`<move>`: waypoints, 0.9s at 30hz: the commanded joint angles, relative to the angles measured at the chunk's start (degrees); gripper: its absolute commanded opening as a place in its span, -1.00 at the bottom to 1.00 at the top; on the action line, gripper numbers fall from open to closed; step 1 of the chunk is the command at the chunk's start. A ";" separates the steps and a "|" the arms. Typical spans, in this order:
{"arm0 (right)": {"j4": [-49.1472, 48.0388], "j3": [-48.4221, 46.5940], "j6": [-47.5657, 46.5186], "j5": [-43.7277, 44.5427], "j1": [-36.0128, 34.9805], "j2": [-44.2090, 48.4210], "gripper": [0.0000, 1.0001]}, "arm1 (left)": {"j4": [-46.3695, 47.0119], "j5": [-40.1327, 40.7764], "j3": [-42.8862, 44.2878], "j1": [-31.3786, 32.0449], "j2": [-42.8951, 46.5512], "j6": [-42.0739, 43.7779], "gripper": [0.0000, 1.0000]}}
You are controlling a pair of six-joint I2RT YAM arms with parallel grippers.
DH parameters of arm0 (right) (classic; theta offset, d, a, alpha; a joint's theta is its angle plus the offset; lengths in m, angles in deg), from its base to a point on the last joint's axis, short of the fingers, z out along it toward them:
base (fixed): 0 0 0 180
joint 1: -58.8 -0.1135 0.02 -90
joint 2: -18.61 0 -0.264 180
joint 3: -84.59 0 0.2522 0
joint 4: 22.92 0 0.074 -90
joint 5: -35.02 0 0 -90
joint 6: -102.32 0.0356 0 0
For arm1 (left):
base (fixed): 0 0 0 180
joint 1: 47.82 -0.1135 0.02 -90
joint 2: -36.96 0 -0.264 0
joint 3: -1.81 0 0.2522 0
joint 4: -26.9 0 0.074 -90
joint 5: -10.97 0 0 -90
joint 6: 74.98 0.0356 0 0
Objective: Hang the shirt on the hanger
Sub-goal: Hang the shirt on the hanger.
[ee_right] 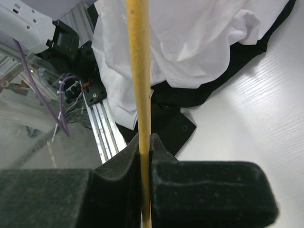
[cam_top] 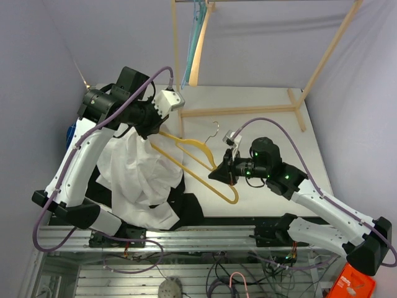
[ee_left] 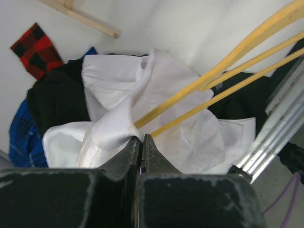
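Note:
The white shirt (cam_top: 139, 177) hangs bunched at the table's left front, its top edge lifted up to my left gripper (cam_top: 151, 128). In the left wrist view that gripper (ee_left: 141, 137) is shut, with a fold of the shirt (ee_left: 190, 137) pinched at its tips. The yellow hanger (cam_top: 192, 144) lies slanted from the shirt toward the right. Its two thin rods (ee_left: 190, 102) run into the fabric beside the left jaws. My right gripper (cam_top: 218, 174) is shut on the hanger's bar (ee_right: 140, 71), which passes straight between its closed jaws (ee_right: 145, 140).
A black garment (cam_top: 186, 208) lies under the shirt at the front edge, with blue plaid (ee_left: 19, 137) and red plaid cloth (ee_left: 33, 47) beside it. A wooden rack frame (cam_top: 248, 110) stands at the back, holding a teal hanger (cam_top: 198, 25). An aluminium rail (cam_top: 186, 233) borders the near edge.

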 commanded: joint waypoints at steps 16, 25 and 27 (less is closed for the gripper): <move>5.07 -7.21 -3.25 25.99 -8.33 4.64 -1.00 | -5.73 -5.58 -16.57 3.88 3.60 -0.97 -0.86; 5.52 -8.31 -2.87 21.75 -8.35 2.45 -1.00 | -5.13 -8.73 -17.52 6.67 4.87 -1.80 -0.86; 3.11 -6.79 -2.17 18.82 -8.36 1.03 -1.00 | -3.91 -10.20 -11.33 6.68 4.11 -3.86 -0.86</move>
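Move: The left gripper holds the white shirt's edge over the hanger's far left end; the hanger's middle is about 16 cm to its right, 5 cm back and 6 cm below. The hook is some 24 cm right and 6 cm farther out, and the shirt heap lies some 30 cm below, 5 cm back and 4 cm left. From the right gripper, pinching the hanger, the held shirt edge is about 26 cm left, 10 cm ahead and 9 cm higher; the hook is 16 cm straight ahead. Keep the shirt edge pinched in the left gripper and draw it down and back over the hanger's left end, about 9 cm down and 8 cm back, tipping the fingertips back towards the base some 20 degrees. With the right gripper still gripping the hanger, first dip it back, down and left a few cm, then lift it and draw it back right, turning slightly clockwise. ##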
